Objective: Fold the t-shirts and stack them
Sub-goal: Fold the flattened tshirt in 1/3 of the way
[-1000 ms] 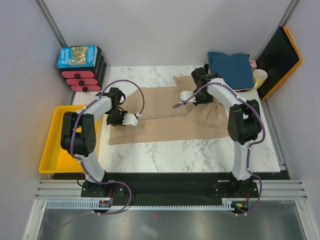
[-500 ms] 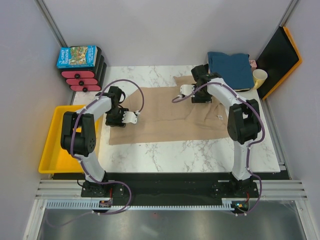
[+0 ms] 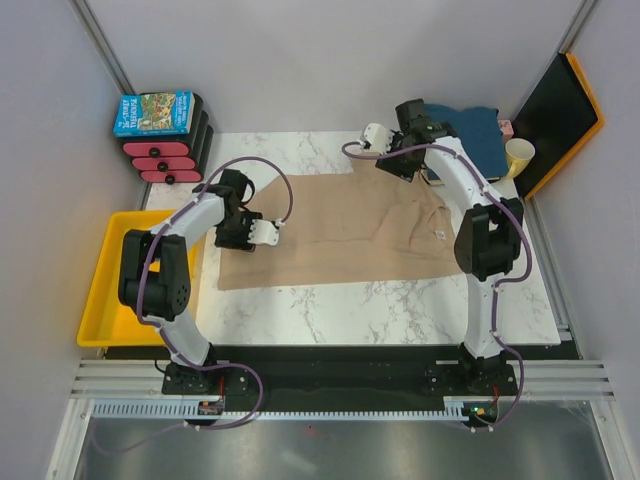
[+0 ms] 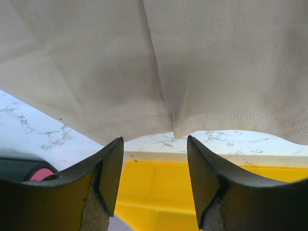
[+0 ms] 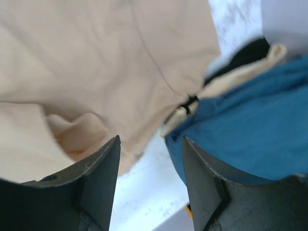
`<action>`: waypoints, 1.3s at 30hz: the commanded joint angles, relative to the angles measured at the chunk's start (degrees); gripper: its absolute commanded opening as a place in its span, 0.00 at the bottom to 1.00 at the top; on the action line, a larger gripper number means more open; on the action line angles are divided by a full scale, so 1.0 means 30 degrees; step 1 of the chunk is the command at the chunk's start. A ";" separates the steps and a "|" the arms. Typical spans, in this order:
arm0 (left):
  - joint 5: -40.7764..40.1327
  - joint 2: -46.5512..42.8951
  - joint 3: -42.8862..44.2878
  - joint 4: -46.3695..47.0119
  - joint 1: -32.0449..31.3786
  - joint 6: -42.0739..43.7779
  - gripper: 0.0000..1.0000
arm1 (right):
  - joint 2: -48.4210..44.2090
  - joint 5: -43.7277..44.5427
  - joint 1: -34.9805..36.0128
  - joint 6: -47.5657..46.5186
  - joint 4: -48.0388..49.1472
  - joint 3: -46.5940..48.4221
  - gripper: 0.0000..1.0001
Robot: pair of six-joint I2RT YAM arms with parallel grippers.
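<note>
A large tan t-shirt (image 3: 340,225) lies flat on the marble table, with a small white label (image 3: 438,236) near its right side. My left gripper (image 3: 265,233) is open at the shirt's left edge. In the left wrist view its gripper (image 4: 155,178) holds nothing, and the tan shirt's hem (image 4: 192,62) lies just beyond the tips. My right gripper (image 3: 374,135) is open and lifted over the far edge of the table. Beneath it the tan shirt (image 5: 96,62) lies beside a folded teal t-shirt (image 5: 250,115). That teal t-shirt (image 3: 470,140) tops a stack at the back right.
A yellow tray (image 3: 100,300) sits off the table's left edge. A blue picture box (image 3: 153,112) rests on a red-and-black stack (image 3: 165,155) at the back left. A pale yellow cup (image 3: 519,155) and a black board with an orange rim (image 3: 560,115) stand at the back right.
Both grippers have opened and let go of the tan shirt. The right arm has lifted and swung back toward the far edge. The left gripper has stayed near the shirt's left edge.
</note>
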 commanded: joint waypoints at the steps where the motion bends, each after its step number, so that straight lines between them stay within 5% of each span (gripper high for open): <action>1: 0.1087 -0.1034 0.0187 0.0095 -0.0387 -0.0111 0.63 | 0.1028 -0.8052 0.0214 -0.0670 -0.5853 0.3114 0.61; 8: 0.1527 -0.1298 -0.0546 0.0065 -0.1060 -0.0051 0.63 | 0.2556 -1.0530 0.0712 -0.2462 -0.8386 0.4148 0.64; 26: 0.1879 -0.1504 -0.0752 0.0037 -0.1472 -0.0666 0.63 | 0.3787 -0.8919 -0.0225 -0.2110 -0.7301 0.3034 0.63; 39: 0.1879 -0.1328 -0.0635 0.0036 -0.1501 -0.0784 0.62 | 0.3962 -0.9270 -0.0548 -0.4014 -1.0405 0.2858 0.57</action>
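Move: My right hand, empty and open, hangs high over the far side of the shirt; the folded-in near sleeve's cuff lies about 10 cm back, 3 cm left and 11 cm below. The far sleeve is some 5 cm ahead and 8 cm left, the blue shirt stack about 8 cm ahead and 16 cm right. From my left hand the flap's hem corner is 2 cm back, 1 cm left, 3 cm below, and the cuff roughly 42 cm right, 6 cm ahead. I swing my right hand back and left off the far side, soon sinking, then ease rightward and farther down to hover over the near sleeve's cuff, some 9 cm back and 8 cm lower in all, tipping the open fingers from slanting forward to nearly straight down. My left hand, also open, slides about 4 cm right, inward from the hem, and stops low over the flap. ##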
